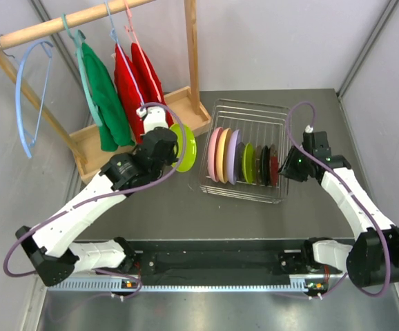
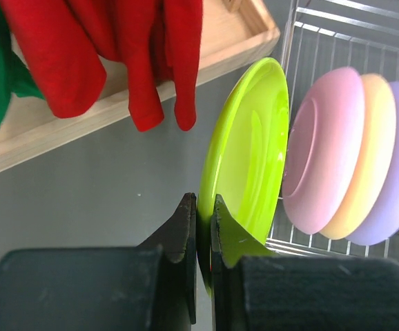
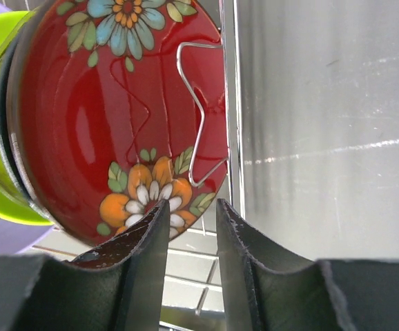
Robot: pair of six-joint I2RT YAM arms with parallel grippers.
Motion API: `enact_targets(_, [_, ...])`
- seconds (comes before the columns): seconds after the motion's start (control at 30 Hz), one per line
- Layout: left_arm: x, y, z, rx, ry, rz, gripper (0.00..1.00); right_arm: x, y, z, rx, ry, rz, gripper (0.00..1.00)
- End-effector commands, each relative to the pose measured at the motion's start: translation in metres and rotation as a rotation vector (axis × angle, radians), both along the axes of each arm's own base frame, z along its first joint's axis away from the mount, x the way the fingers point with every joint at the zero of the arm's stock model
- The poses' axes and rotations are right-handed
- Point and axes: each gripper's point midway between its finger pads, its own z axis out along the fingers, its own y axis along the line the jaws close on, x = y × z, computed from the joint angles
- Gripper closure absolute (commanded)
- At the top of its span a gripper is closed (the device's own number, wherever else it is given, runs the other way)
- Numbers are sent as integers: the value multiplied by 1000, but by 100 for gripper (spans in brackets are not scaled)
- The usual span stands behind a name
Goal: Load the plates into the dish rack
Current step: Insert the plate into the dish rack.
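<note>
My left gripper (image 1: 170,143) (image 2: 203,204) is shut on the rim of a lime green plate (image 1: 185,146) (image 2: 249,155). It holds the plate on edge just left of the dish rack (image 1: 246,109) (image 2: 337,26). In the rack stand pink (image 1: 214,153) (image 2: 322,148), orange-tan (image 1: 223,154) and lavender (image 1: 232,157) plates, then a small lime one (image 1: 248,163), a dark one (image 1: 264,164) and a red one (image 1: 273,165). My right gripper (image 1: 287,165) (image 3: 191,207) is open beside the rack's right end. The red flowered plate (image 3: 110,103) is just ahead of its left finger, with nothing between the jaws.
A wooden clothes stand (image 1: 179,103) fills the back left, with green (image 1: 106,103) and red garments (image 1: 134,86) on hangers and an empty blue hanger (image 1: 27,103). Its wooden base (image 2: 61,131) lies close behind the held plate. Grey walls close in on both sides.
</note>
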Motion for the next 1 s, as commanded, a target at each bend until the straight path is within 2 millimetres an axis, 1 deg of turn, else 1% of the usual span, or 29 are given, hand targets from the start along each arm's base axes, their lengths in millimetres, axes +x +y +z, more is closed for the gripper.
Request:
enact_targets(0.0, [16, -12, 8, 8, -27, 8, 100, 6, -3, 35, -8, -85, 13, 66])
enact_targets(0.03, [20, -16, 2, 23, -14, 6, 100, 4, -3, 39, -5, -89, 14, 66])
enact_targets(0.07, [23, -20, 4, 17, -18, 1, 100, 4, -3, 41, -5, -92, 13, 66])
enact_targets(0.1, [26, -25, -1, 25, -7, -7, 100, 3, -3, 43, -4, -96, 14, 66])
enact_targets(0.17, [31, -31, -1, 18, -13, -14, 100, 1, -2, 43, -2, -95, 18, 66])
enact_targets(0.2, [33, -35, -5, 24, -5, -20, 100, 0, -2, 44, 0, -98, 17, 66])
enact_targets(0.27, [36, -41, -6, 17, -3, -32, 100, -2, -1, 43, 7, -99, 19, 66])
enact_targets(0.4, [44, -54, -16, 17, 11, -49, 100, -5, 0, 38, 15, -88, 19, 66])
enact_targets(0.47, [46, -61, -16, 11, 12, -62, 100, -5, 0, 37, 21, -88, 20, 66])
enact_targets(0.5, [48, -65, -19, 16, 16, -69, 100, -6, 1, 37, 21, -90, 21, 66])
enact_targets(0.53, [51, -67, -17, 12, 12, -71, 100, -6, 1, 37, 25, -92, 22, 66])
enact_targets(0.57, [52, -69, -19, 19, 16, -71, 100, -6, 1, 36, 24, -89, 20, 66])
enact_targets(0.6, [54, -74, -25, 30, 29, -77, 100, -6, 1, 36, 25, -89, 22, 66])
enact_targets(0.67, [57, -77, -27, 39, 31, -76, 100, -6, 1, 36, 26, -89, 20, 66])
enact_targets(0.7, [59, -79, -32, 55, 38, -74, 100, -7, 1, 36, 26, -91, 21, 66])
enact_targets(0.8, [64, -79, -40, 89, 39, -49, 100, -7, 2, 37, 30, -92, 26, 66])
enact_targets(0.9, [65, -80, -42, 132, 26, -25, 100, -8, 2, 36, 31, -93, 25, 66])
enact_targets(0.97, [65, -84, -41, 152, 15, -21, 100, -9, 2, 35, 31, -93, 27, 66])
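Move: The left hand already holds the green plate; the free place it is bound for, at the rack's left end beside the pink plate, lies about 8 cm ahead, 10 cm to the right and some 17 cm below. At that same depth and height stand the pink plate about 13 cm to the right, the peach one 15 cm and the purple one 18 cm. From the right hand, at the rack's other end, that place is roughly 27 cm left, 5 cm ahead and slightly lower. Keeping its pinch on the green plate's near edge, the left hand sinks about 7 cm while swinging as far to the right and some 5 cm forward, bringing the plate in over the rack's left end and close against the pink plate's outer side, with the wrist rolling some 10 degrees left side up and tipping a little further down. The empty right hand rises about 3 cm at the rack's right end, most of it early on, its fingers staying partly open. ##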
